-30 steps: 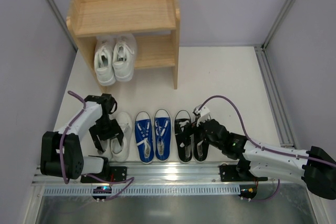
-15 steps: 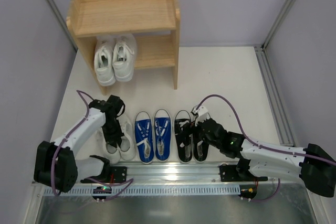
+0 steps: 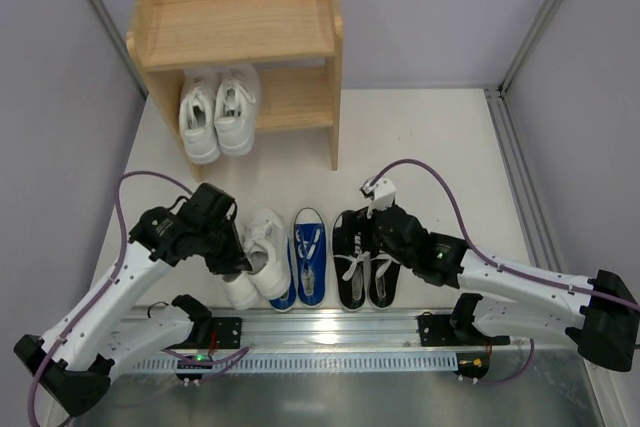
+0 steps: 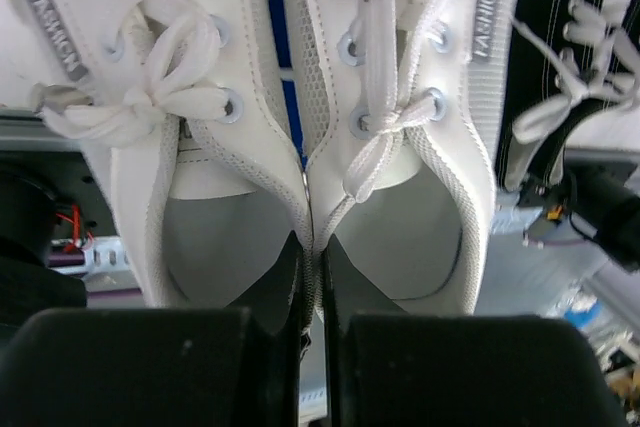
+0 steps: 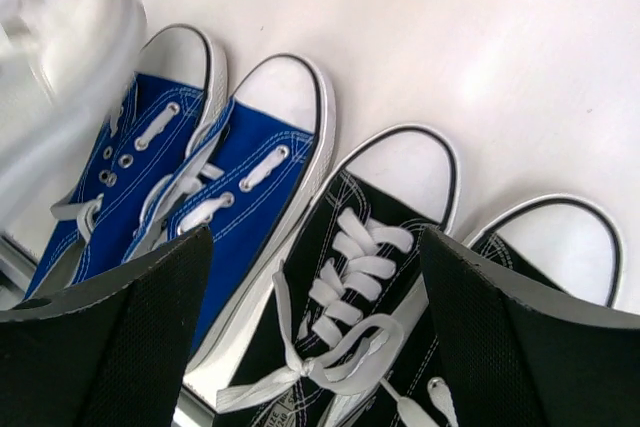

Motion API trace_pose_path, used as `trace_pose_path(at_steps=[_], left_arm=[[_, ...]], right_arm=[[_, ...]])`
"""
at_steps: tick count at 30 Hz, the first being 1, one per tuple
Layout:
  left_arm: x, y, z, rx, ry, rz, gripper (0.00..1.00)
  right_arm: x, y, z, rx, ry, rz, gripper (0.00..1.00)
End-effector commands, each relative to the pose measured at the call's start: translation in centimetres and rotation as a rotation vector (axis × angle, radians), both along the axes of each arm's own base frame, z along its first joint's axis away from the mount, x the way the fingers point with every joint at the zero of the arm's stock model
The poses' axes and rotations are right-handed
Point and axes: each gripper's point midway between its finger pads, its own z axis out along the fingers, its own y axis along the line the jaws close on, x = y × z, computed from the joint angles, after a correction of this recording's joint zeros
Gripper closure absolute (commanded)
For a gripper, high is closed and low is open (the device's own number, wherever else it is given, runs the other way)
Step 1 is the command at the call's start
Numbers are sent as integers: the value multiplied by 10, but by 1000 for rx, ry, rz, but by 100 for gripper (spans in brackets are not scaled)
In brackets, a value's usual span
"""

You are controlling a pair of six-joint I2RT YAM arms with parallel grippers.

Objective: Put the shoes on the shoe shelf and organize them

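My left gripper [image 3: 228,249] [image 4: 312,249] is shut, pinching together the inner collars of a white pair of shoes [image 3: 258,257] [image 4: 420,77]. That pair hangs raised and tilted, overlapping the left blue shoe [image 3: 283,292]. The right blue shoe [image 3: 311,259] and the black pair [image 3: 364,265] lie in a row near the front. My right gripper [image 3: 378,232] [image 5: 315,247] stands open just above the black pair, its fingers astride one black shoe [image 5: 375,267]. Another white pair [image 3: 218,109] sits on the lower tier of the wooden shoe shelf [image 3: 240,32]; its top tier holds nothing.
An aluminium rail [image 3: 330,332] runs along the near edge under the arm bases. Grey walls close in left and right, with a metal track [image 3: 518,177] along the right. The shelf's right side panel [image 3: 335,137] reaches the floor near the black shoes.
The left gripper closed on the white pair's inner collars, then lifted the pair and carried it right over a blue shoe. The right gripper moved a little up over the black pair.
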Motion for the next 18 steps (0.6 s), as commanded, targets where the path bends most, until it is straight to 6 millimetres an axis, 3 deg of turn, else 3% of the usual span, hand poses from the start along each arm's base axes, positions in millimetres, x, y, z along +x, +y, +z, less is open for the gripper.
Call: trace_pose_path(at_steps=[1,4,5,7,9,11,12,13,15,18], left_arm=[[0,-43,38,-179,-27,-91,99],[8,-62,60,-159,-104,-173,100],[17,-74,77,-200,-155,-188,100],[29,-93,83,-200,-188,-217,100],[42,-115,104,-238,-267,-246,100],[58,-132,101,-181,-303,-277,100],[67,-138,116,-177,-347,-276,100],[80,-144,106,-117,-348,-274,100],[94,-153,112,-71,-404,-304,100],[127,-153,84,115,-427,-305,100]], right_arm=[[16,-5,30,-27,-68,-72,15],[22,-9,41,-29,-94,-107,15],[23,-11,43,-29,-99,-115,15],[25,-16,47,-40,-110,-135,15],[25,-23,53,-48,-118,-155,15],[25,-31,58,-51,-129,-178,15],[23,-36,62,-45,-138,-185,15],[24,-42,64,-50,-151,-203,15],[21,-54,70,-45,-165,-227,15],[19,-71,69,-59,-174,-271,16]])
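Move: Some 34 cm ahead, 7 cm to the right and about 5 cm above the left hand, which already holds the second white pair, is the free slot on the lower shelf. The shelved white shoes stand about 31 cm ahead and 10 cm left of that hand, at slot height; the blue shoes lie 2 cm ahead, 7 cm right and 13 cm below. From the empty right hand the black shoes are roughly 7 cm back, 3 cm right and 11 cm down. Carrying the white pair by the pinched inner collar edges, the left hand sweeps about 15 cm right over the blue shoes towards the black ones, curving up and forward to close on the shelf, turning some 20 degrees clockwise and tipping its fingers outward. The right hand, open and empty, lifts about 6 cm off above the black shoes, then draws 5 cm right. ##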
